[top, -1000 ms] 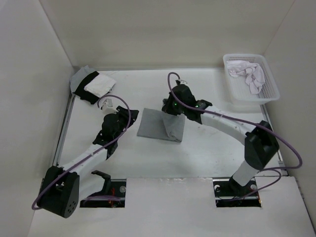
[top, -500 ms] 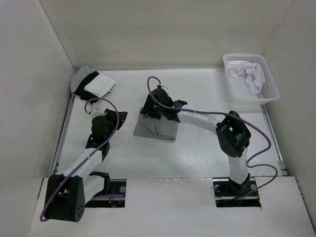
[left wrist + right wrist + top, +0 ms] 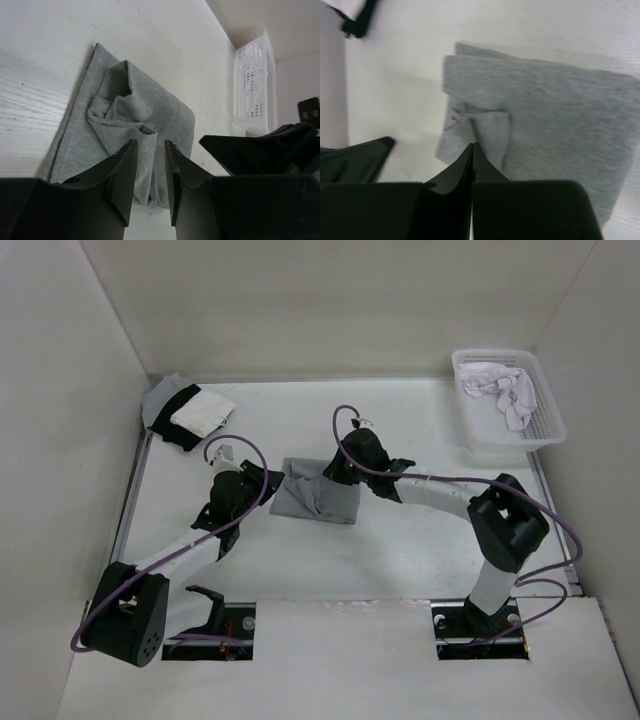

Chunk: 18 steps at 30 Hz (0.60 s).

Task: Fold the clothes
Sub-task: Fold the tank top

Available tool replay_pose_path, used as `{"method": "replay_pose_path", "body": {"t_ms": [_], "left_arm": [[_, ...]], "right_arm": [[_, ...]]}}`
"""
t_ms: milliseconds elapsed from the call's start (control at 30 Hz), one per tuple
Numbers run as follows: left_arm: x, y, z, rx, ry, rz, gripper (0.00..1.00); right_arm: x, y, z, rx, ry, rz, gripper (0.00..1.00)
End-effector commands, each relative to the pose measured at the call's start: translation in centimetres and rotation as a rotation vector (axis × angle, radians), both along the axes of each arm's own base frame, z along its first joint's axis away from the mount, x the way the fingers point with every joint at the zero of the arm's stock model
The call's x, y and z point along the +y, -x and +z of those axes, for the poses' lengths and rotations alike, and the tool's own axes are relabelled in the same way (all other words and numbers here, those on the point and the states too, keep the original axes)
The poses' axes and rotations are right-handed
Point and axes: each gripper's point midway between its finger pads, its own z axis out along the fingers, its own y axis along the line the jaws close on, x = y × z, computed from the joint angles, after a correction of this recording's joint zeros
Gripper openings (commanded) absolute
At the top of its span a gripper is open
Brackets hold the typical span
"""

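The clothes (image 3: 318, 502) are a grey tank top lying folded in a rough rectangle mid-table, with a rumpled flap on its left part. My left gripper (image 3: 266, 480) hovers at the cloth's left edge. In the left wrist view its jaws (image 3: 150, 149) stand apart with the grey fabric (image 3: 145, 107) and bare table showing between them, nothing held. My right gripper (image 3: 336, 474) is over the cloth's upper right part. Its fingers (image 3: 473, 146) are pressed together, empty, just above the grey cloth (image 3: 555, 110).
A white basket (image 3: 470, 425) with a whitish garment (image 3: 505, 390) stands at the back right, and it also shows in the left wrist view as a basket (image 3: 252, 80). A black, white and grey stack of clothes (image 3: 185, 412) lies back left. Walls enclose three sides.
The right gripper carried the raised flap leftward, let it go and shut again; the cloth now lies flatter. The left arm drew back, then returned to the cloth's left edge.
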Motion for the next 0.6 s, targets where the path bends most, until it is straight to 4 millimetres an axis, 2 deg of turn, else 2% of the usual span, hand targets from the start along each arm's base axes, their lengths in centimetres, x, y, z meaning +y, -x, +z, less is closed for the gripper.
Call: {"method": "replay_pose_path", "body": {"t_ms": [0,233,333,433,567], "left_arm": [[-0.1,-1.5,3.2,-0.109,0.003,0.027,0.27],[1.3,-0.5,1.8,-0.084,-0.026,0.059,0.27],[2.3,0.0,0.9,-0.059,-0.044,0.079,0.27],[3.1,0.2,0.5,-0.048,-0.054,0.095,0.27],[3.4,0.2,0.3,-0.043,-0.056,0.102,0.27]], "right_arm": [[0.6,-0.6,-2.1,-0.025,0.034,0.059,0.01],[0.6,-1.4,-5.2,0.018,0.069,0.063,0.04],[0.7,-1.2,-6.6,0.043,0.075,0.068,0.17],[1.5,-0.9,-7.1,0.055,0.034,0.091,0.27],[2.2,-0.7,-7.1,0.065,-0.008,0.106,0.34]]}}
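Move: The half-folded tank top lies almost straight under the shut right fingers, its middle about 11 cm below and 2 cm to the left; the loose flap on top of it is some 4 cm left, 1 cm ahead and 10 cm below. The white cloth on the pile stands about 24 cm ahead and 30 cm left of the right hand, 10 cm down. From the left hand the tank top's middle is some 8 cm right, 3 cm ahead and 11 cm below. The right hand sinks almost straight down about 8.5 cm onto the folded tank top, quick at first and then easing, its wrist tipping slightly, while the shut fingers part to about a third of their range low over the cloth beside the loose flap; whether the tips touch can't be seen. The left hand, its fingers still partly open and empty, stays at its height and draws some 3 cm left, away from the tank top. ##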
